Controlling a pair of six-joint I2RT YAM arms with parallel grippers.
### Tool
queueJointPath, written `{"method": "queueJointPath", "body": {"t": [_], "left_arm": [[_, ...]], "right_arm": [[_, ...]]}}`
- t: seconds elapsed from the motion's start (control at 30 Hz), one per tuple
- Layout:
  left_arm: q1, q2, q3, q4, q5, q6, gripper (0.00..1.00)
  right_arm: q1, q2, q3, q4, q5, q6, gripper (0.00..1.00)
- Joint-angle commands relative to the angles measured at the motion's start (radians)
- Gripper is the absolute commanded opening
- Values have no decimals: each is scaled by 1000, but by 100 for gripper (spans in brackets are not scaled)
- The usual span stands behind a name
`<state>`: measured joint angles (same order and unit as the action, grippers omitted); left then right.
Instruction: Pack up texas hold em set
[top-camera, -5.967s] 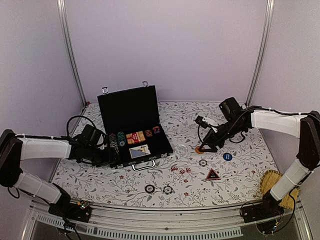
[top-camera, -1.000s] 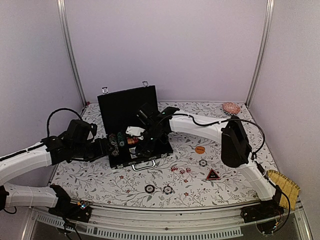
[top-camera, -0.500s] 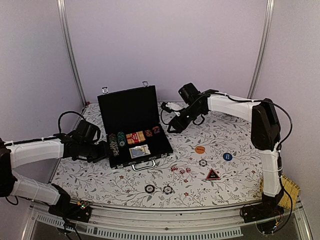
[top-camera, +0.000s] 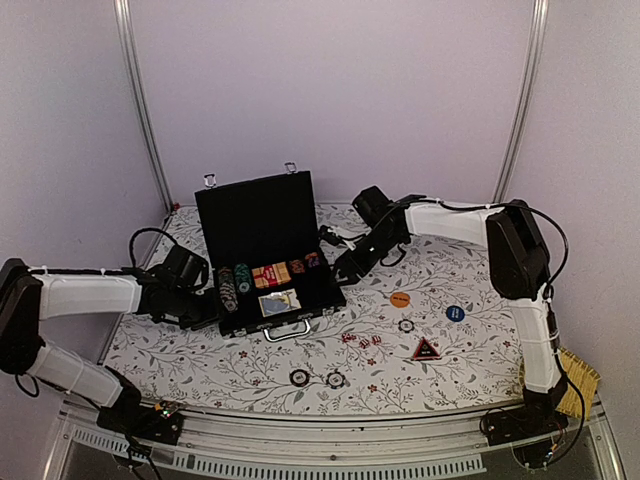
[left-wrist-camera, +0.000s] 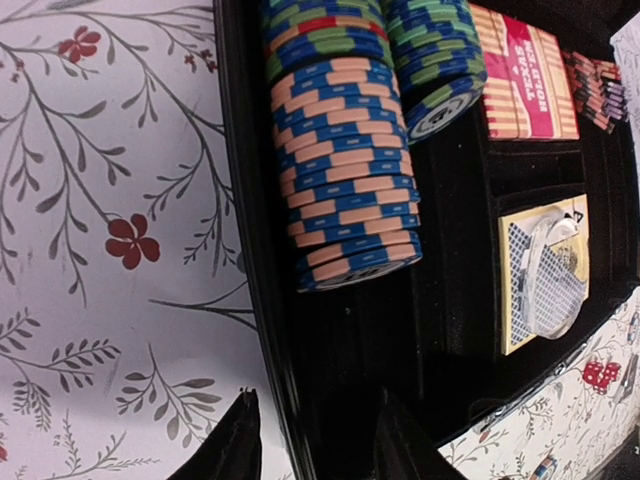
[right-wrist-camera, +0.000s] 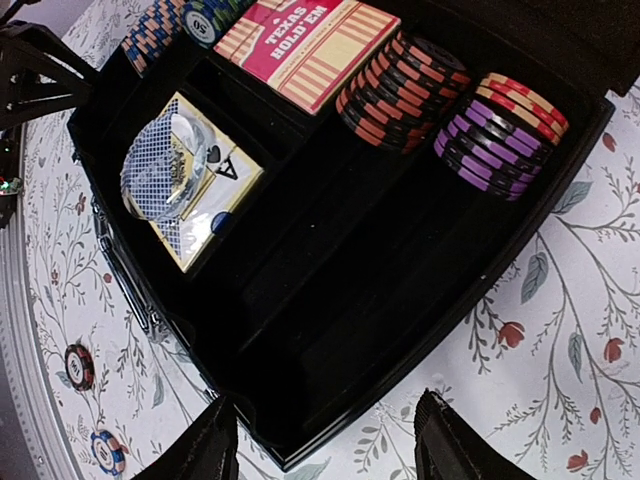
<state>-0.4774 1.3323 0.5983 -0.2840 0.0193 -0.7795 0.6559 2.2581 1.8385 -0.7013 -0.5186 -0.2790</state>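
The black briefcase (top-camera: 262, 215) stands open, its tray (top-camera: 325, 296) holding chip stacks (left-wrist-camera: 345, 190), a red card box (right-wrist-camera: 305, 40) and a card deck (right-wrist-camera: 190, 180). My left gripper (top-camera: 208, 305) is open at the tray's left side; in the left wrist view the left gripper (left-wrist-camera: 316, 398) straddles the case wall (left-wrist-camera: 262, 300). My right gripper (top-camera: 345, 268) is open at the tray's right side; in the right wrist view the right gripper (right-wrist-camera: 328, 400) spans the case corner (right-wrist-camera: 290, 455). On the cloth lie an orange disc (top-camera: 400, 298), a blue disc (top-camera: 455, 313), a black-red triangle (top-camera: 425, 349), red dice (top-camera: 363, 341) and loose chips (top-camera: 299, 377).
A woven yellow straw item (top-camera: 570, 370) lies at the near right edge beside the right arm's base. The raised lid stands behind the tray. Metal frame posts (top-camera: 140, 110) rise at the back corners.
The right gripper has come out from over the tray, swung to the back right, then settled at the tray's right side. The left gripper has edged up to the left wall.
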Motion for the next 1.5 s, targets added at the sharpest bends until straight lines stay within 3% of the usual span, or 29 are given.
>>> {"method": "queueJointPath", "body": {"t": [0.0,0.13,0.3,0.43,0.57,0.97,1.37,1.43,1.47], "left_arm": [[3,26,-11,30,-4,5,39],[3,56,-19,66,0,17,37],[-27,108,2,106,1,45,27],[-95,185,82,65,-55,82,17],[-149,261,145,63,-63,94,12],[-259,429,302,98,-64,110,11],[-277,470,325,169,-6,126,12],[-276,457,326,136,-28,118,19],[-276,445,328,111,-41,116,25]], "right_arm": [[-7,61,36,7,-59,36,60],[-6,144,103,-23,-43,53,47],[-7,166,96,-29,-55,61,33],[-5,146,51,-25,-74,60,11],[-4,102,-21,-9,-76,60,4],[-7,-109,-271,6,-49,25,3],[-6,-210,-392,26,-22,4,4],[-13,-221,-380,20,21,0,14],[-23,-232,-369,13,42,-5,24]]}}
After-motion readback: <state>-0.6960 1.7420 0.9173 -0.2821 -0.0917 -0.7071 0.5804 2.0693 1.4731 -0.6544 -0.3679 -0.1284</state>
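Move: Right beneath each open gripper is one side rim of the open case: the left rim about 3 cm below the left hand and 1 cm to its right, the right rim some 4 cm below the right hand, 1 cm ahead and 1 cm left. Inside, the blue chip stack lies roughly 9 cm ahead of the left hand and 3 cm right; the purple chips are 7 cm ahead of the right hand and 6 cm left. The orange disc lies 13 cm right of the right hand, 4 cm back. Sinking some 3 to 4 cm onto the case's two sides, both hands close and pinch the left and right rims near the front. Keeping hold, they drag the case about 9 cm to the right towards the orange disc, the left hand also working some 3 cm forward and the right 3 cm back, both turning about 15 degrees clockwise. ##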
